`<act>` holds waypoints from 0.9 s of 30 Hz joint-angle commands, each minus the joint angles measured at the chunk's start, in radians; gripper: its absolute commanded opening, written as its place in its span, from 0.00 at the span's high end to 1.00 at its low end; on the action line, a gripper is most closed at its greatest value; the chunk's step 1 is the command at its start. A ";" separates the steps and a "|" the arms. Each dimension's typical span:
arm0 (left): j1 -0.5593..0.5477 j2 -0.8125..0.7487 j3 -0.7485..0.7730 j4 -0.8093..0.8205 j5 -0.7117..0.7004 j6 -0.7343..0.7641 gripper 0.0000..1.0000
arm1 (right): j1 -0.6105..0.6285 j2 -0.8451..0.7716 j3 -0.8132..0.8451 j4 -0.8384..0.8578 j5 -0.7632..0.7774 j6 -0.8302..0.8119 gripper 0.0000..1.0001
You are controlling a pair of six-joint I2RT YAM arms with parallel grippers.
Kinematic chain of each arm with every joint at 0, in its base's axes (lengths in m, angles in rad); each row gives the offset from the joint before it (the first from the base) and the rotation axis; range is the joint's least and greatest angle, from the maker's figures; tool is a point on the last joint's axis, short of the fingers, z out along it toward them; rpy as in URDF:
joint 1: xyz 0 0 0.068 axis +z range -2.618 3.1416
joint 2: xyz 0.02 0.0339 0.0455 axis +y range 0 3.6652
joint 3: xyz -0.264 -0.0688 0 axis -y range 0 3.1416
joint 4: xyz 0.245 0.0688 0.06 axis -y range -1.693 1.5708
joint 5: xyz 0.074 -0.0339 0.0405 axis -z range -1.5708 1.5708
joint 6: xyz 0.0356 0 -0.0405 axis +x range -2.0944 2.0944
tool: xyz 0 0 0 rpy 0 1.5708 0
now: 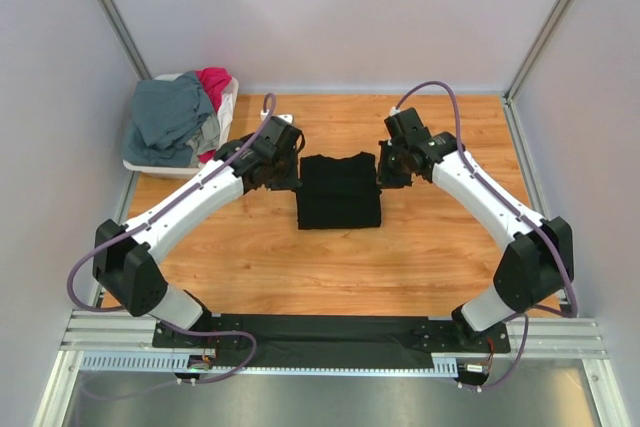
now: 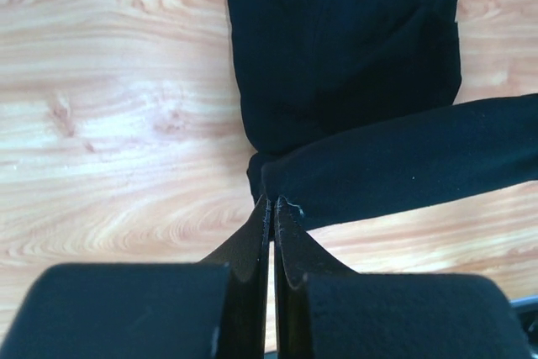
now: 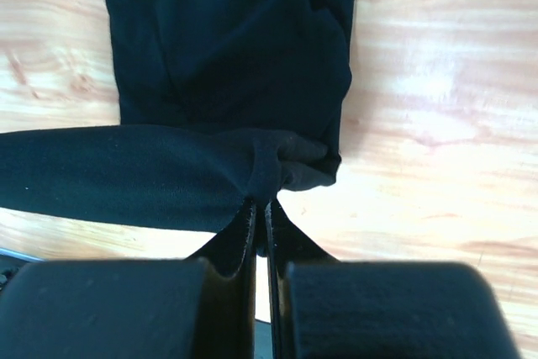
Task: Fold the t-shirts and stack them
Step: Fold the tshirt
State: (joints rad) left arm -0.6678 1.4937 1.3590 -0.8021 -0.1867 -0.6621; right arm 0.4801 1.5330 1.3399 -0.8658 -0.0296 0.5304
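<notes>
A black t-shirt (image 1: 340, 192) lies partly folded in the middle of the wooden table. My left gripper (image 1: 283, 169) is at its left side and my right gripper (image 1: 385, 169) at its right side. In the left wrist view the left gripper (image 2: 273, 203) is shut on a corner of the black t-shirt (image 2: 345, 56). A band of cloth stretches away to the right. In the right wrist view the right gripper (image 3: 261, 203) is shut on the bunched corner of the black t-shirt (image 3: 227, 48). A grey-blue t-shirt (image 1: 170, 117) and a magenta-red t-shirt (image 1: 213, 82) lie in the basket.
A white plastic basket (image 1: 140, 162) stands at the back left corner, against the wall. Grey walls with metal posts close in the table on three sides. A black mounting rail (image 1: 330, 332) runs along the near edge.
</notes>
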 commanded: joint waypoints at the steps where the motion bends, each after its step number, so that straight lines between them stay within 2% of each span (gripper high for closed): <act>1: 0.051 0.020 0.049 -0.020 -0.025 0.062 1.00 | -0.046 0.045 0.079 -0.029 0.043 -0.061 1.00; 10: 0.099 0.141 0.129 0.035 0.006 0.105 1.00 | -0.098 0.165 0.163 -0.004 -0.007 -0.092 1.00; 27: 0.211 0.402 0.368 0.096 0.090 0.154 1.00 | -0.190 0.446 0.473 0.002 -0.127 -0.113 1.00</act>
State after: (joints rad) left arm -0.4828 1.8679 1.6737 -0.7151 -0.0910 -0.5518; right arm 0.3191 1.9495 1.7382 -0.8635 -0.1677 0.4503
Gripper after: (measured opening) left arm 0.007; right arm 0.017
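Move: Both hands already hold the corners of the t-shirt's raised flap. The middle of the shirt's far edge, lying on the table, is about 11 cm ahead and 7 cm below each hand: 9 cm to the left hand's right, 9 cm to the right hand's left. The near fold's middle is about 8 cm back of each hand, equally low and just as far inward. The laundry basket stands roughly 27 cm left of the left hand and 17 cm farther out, at about hand height. Keeping their pinch on the two corners, both hands carry the flap forward over the lower layers towards the shirt's far edge, side by side for about 12 cm at a steady pace. They sink about 2 cm on the way. The grippers stay shut and the wrists keep their downward, forward slant. ##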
